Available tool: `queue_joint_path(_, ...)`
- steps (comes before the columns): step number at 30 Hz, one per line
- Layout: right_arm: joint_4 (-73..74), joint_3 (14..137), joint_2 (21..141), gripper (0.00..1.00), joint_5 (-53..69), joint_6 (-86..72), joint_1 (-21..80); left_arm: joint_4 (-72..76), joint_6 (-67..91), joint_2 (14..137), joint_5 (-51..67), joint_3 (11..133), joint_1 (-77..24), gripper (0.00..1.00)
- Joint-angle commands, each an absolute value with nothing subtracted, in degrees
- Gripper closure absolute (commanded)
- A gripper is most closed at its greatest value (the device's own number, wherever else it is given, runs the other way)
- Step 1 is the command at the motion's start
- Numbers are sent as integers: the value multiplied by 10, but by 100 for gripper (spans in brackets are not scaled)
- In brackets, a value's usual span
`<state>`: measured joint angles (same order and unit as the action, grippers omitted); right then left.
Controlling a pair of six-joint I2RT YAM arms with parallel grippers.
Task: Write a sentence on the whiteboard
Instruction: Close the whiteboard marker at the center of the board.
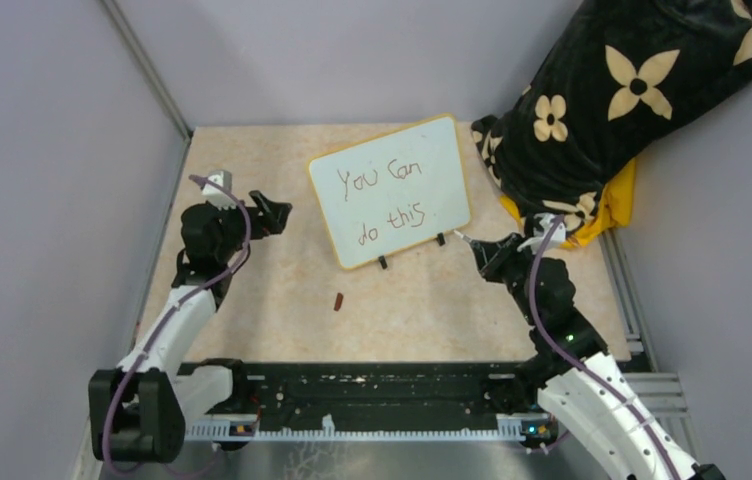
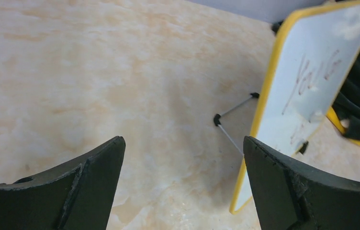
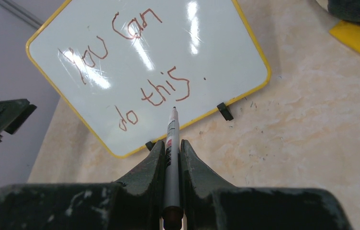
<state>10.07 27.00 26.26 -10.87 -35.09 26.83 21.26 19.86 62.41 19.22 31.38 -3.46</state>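
The whiteboard [image 1: 392,190] stands tilted on two black feet in the middle of the table, yellow-framed, also seen in the left wrist view [image 2: 312,81] and the right wrist view [image 3: 144,72]. The sentence [image 1: 384,200] reads "You Can do this" in reddish-brown on two lines [image 3: 140,62]. My right gripper [image 3: 171,143] is shut on a grey marker [image 3: 171,148], tip pointing at the board's lower edge, a little off the surface [image 1: 464,238]. My left gripper [image 2: 183,158] is open and empty, left of the board [image 1: 270,212].
A small reddish-brown marker cap [image 1: 338,301] lies on the table in front of the board. A black flower-patterned cloth bundle [image 1: 612,100] over something yellow [image 1: 620,200] fills the back right corner. Grey walls bound the table.
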Motion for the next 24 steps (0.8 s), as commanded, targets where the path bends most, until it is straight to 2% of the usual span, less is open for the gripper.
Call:
queue_joint_path(1,83,282,264,100,-77,-309,272,33,206,567,52,339,-32,1)
queue_joint_path(5,67,288,302,100,-88,-291,305,-57,228,543,13,349,-37,1)
queue_joint_path(7,57,301,328,100,-116,-274,348,-56,240,513,-49,334,-53,1)
queue_joint_path(13,39,349,384,100,-238,-220,473,-67,298,425,-116,311,-84,1)
queue_joint_path(19,40,331,380,100,-264,-212,496,-58,223,472,80,321,-122,1)
queue_joint_path(24,56,293,354,100,-281,-223,495,-116,195,512,72,349,-167,1)
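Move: The dark red cap lies on the table about 15 cm back and 13 cm to the right of the left hand, some 20 cm below it. The whiteboard's left foot stands about 10 cm farther out and 10 cm to the right of the cap; the board's middle is roughly 10 cm ahead and 25 cm right of the left hand. From the right hand, holding the marker, the cap is about 28 cm left and 4 cm back, 22 cm below, and the board's right foot 12 cm ahead, 5 cm left. The left hand, fingers still wide open, draws back some 6 cm, first swinging about 5 cm left and turning counter-clockwise, then sweeping back right and sinking towards the cap with its fingers tipping down about 15 degrees. Meanwhile the right hand keeps its grip on the uncapped marker and carries it about 7 cm left across the front of the whiteboard towards the cap's side, dipping and rising again on the way, rolling its left side down and turning slightly counter-clockwise. ##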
